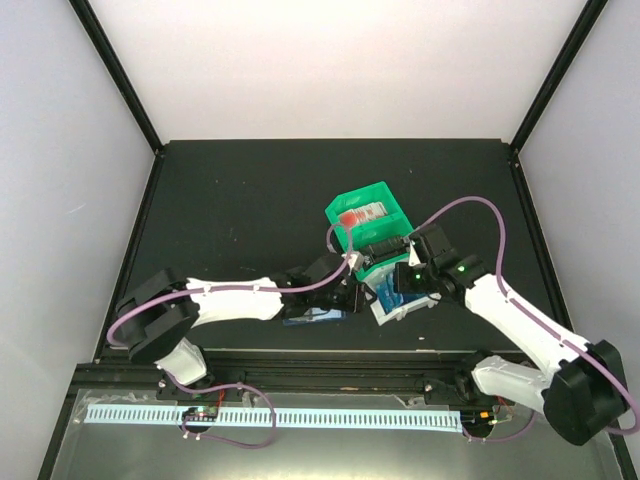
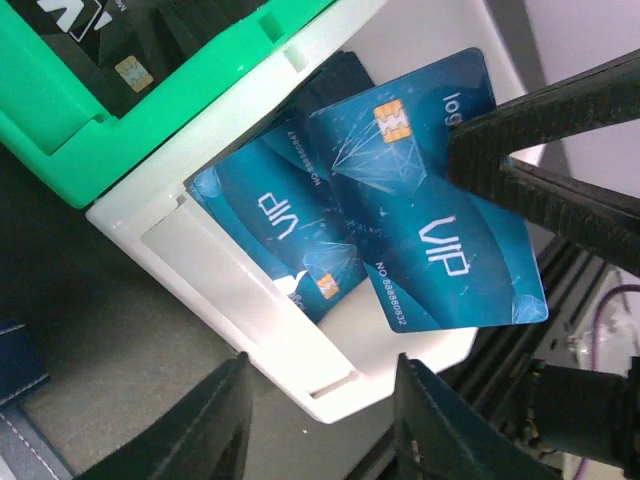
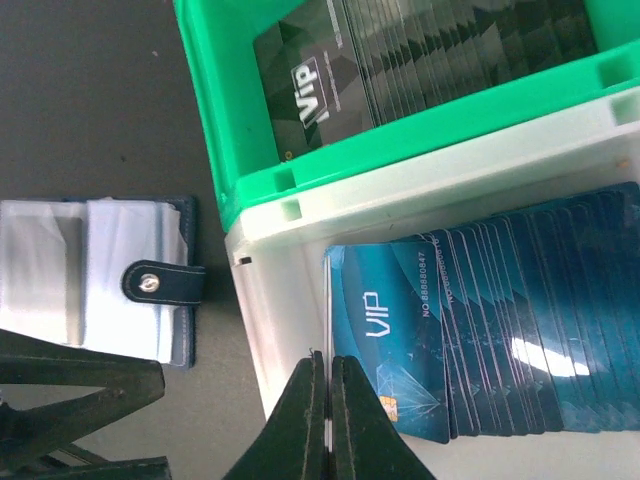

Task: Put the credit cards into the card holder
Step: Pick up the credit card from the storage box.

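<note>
Several blue credit cards [image 3: 520,320] stand fanned in a white bin [image 3: 270,300]. My right gripper [image 3: 328,360] is shut on one blue credit card [image 2: 430,230]. That card shows edge-on between the fingers in the right wrist view and face-on, tilted above the bin, in the left wrist view. The card holder [image 3: 100,280] lies open on the table left of the bin, its clear sleeves and snap strap showing. My left gripper [image 2: 320,360] is open with nothing held, its fingers either side of the white bin's near corner.
A green bin [image 3: 230,120] holding black cards [image 3: 400,60] adjoins the white bin on its far side. From above, both grippers crowd together at the bins [image 1: 365,215] near the table's front edge, with the card holder [image 1: 315,317] just left of them.
</note>
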{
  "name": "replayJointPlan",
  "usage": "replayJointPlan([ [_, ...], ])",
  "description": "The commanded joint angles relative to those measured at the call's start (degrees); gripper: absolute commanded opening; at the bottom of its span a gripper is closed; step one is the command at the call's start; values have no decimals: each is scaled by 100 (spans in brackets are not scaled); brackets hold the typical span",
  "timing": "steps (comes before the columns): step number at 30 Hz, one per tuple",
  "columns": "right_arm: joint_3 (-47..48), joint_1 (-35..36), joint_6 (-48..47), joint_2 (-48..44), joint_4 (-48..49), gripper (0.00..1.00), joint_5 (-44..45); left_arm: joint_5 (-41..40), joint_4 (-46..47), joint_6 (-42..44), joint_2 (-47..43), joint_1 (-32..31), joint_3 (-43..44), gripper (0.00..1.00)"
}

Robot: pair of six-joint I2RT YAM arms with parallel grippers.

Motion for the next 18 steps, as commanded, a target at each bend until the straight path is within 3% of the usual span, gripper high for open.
replayJointPlan([
  [1,186,19,259,-527,12,1,133,309,585,-194,-447,107,-395,46],
  [5,262,11,504,-1041,179,1,-189,715,1256,-501,-772,197,-750,69],
  [7,280,4,694,-1255,328,1,-429,935,1527,-590,-850,233,-800,75],
  [18,-112,-1,1785,-1983,1422,2,-1886,2024,3451,-1494,-988,485,-1031,80],
])
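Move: The credit card, already pinched in the right fingers, has its middle about 4 cm ahead of the left gripper, 5 cm to its right and 2 cm lower; the open card holder lies some 10 cm left, 3 cm back and 9 cm below that gripper. From the right hand, the left gripper stands about 7 cm left and 3 cm back, near its height. The remaining blue cards lie 8 cm below it, 2 cm right and 1 cm ahead. Keep the right fingers shut on the credit card and lift it some 12 cm up out of the storage box, easing it about 3 cm left and swinging the fingertips up and leftward towards the left gripper. Meanwhile raise the left gripper about 8 cm, turn its fingers up from slanting down until they point nearly level to the right, and open them wide to face the card. ##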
